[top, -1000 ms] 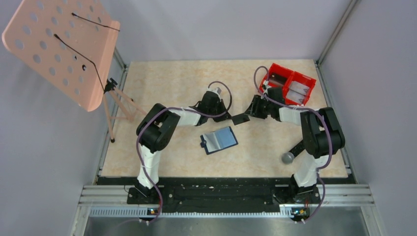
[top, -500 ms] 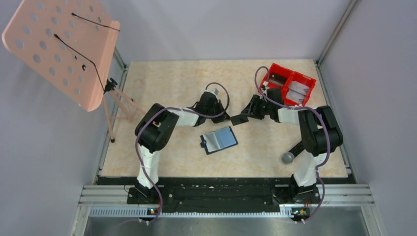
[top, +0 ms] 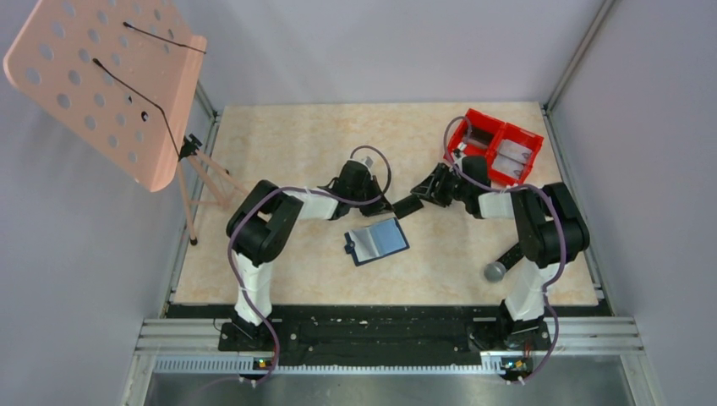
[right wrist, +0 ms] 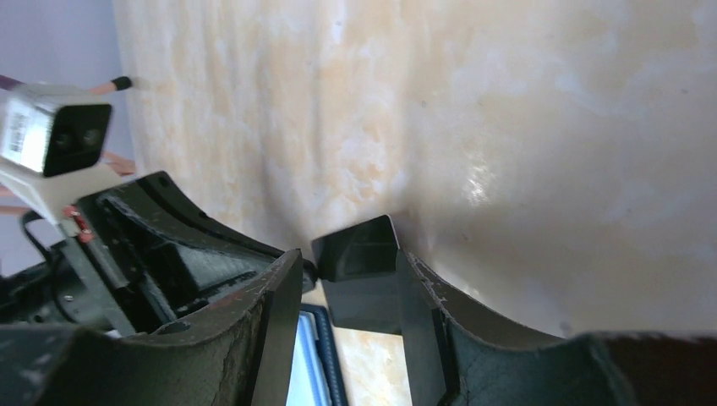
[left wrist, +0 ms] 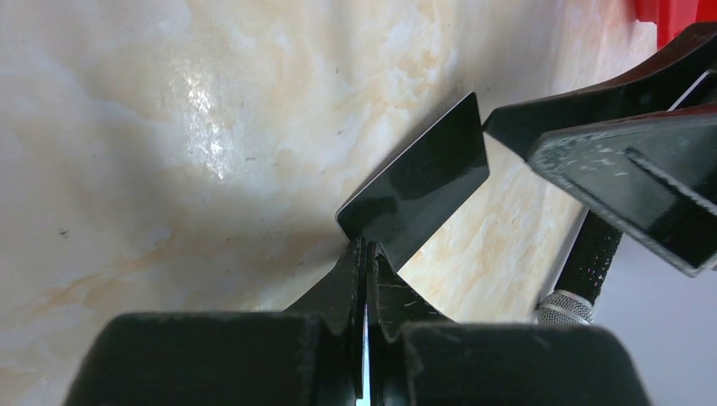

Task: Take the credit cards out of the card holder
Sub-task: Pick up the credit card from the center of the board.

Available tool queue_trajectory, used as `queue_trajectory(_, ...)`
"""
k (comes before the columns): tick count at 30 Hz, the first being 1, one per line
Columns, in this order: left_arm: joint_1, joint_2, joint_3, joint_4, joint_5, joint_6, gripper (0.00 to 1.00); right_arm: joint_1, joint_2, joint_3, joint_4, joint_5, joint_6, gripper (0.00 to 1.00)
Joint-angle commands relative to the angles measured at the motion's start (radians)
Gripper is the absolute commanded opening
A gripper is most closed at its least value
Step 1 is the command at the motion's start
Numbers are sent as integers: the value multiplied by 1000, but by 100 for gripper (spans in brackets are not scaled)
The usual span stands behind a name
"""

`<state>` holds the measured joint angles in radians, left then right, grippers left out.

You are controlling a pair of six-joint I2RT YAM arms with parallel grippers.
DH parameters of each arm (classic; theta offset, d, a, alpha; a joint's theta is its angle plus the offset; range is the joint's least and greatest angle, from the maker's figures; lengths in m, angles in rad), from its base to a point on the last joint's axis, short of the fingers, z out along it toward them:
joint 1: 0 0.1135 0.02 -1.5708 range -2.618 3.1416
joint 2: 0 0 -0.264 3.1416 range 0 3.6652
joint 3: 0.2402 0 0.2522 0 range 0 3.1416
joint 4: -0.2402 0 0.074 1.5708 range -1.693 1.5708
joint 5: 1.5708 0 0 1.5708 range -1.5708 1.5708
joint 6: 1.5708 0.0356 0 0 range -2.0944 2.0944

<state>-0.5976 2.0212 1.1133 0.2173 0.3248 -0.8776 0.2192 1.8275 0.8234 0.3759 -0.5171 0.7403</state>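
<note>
One black credit card [top: 409, 205] hangs just above the table between the two grippers. My left gripper [top: 385, 203] is shut on one corner of the card [left wrist: 418, 182], pinching it at the fingertips [left wrist: 366, 254]. From the other side, my right gripper [top: 423, 193] stands open just short of the card's far end [right wrist: 359, 271]. The card is not yet between its fingers [right wrist: 347, 258]. The card holder [top: 378, 240] lies open on the table below them, light inner faces up. Its blue edge [right wrist: 309, 364] shows under the left gripper.
A red two-compartment bin [top: 488, 115] stands at the back right, behind the right arm. A microphone with a grey head [top: 495, 271] lies beside the right arm's lower link. A pink perforated stand [top: 106, 80] on thin legs [top: 199, 182] occupies the far left.
The right gripper has slid left toward the left gripper, so its fingers are now close to the card's end. The left gripper kept its pinch and shifted slightly left.
</note>
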Motion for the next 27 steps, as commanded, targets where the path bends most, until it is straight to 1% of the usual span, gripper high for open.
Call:
queue_trajectory(1, -10, -12, -33, -50, -16, 14, 0, 25, -5, -17, 110, -170, 88, 44)
queue_trajectory(12, -2, -30, -54, -33, -18, 17, 0, 26, -17, -61, 172, -225, 124, 44)
queue_trajectory(17, 4, -55, -83, -24, -23, 19, 0, 26, -14, -95, 266, -267, 195, 43)
queue_trajectory(24, 13, -84, -157, 48, -31, 10, 0, 27, -3, -144, 372, -302, 256, 42)
queue_trajectory(27, 15, -85, -171, 65, -32, 9, 0, 32, 29, -157, 444, -340, 306, 42)
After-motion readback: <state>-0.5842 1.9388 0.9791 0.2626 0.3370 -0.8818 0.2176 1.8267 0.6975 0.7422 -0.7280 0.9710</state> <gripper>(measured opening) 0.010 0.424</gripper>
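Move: The black credit card's left end lies at the left hand's shut fingertips; its middle is about 4 cm to the right, 1 cm ahead and 1 cm below. From the open right hand at the card's other end, that middle is roughly 3 cm left, 2 cm back and 3 cm down. The open card holder's middle is some 12 cm left and 12 cm back, the red box about 20 cm right and 14 cm ahead. The card's right end is levered up on one fingertip of the right hand, whose fingers stay open as it rises about 4 cm, then also draws left and back, the wrist rolling some 15 degrees with its left side up. Meanwhile the left hand, its shut tips still on the card's left end, slides about 3 cm back and left, dragging the card along. ##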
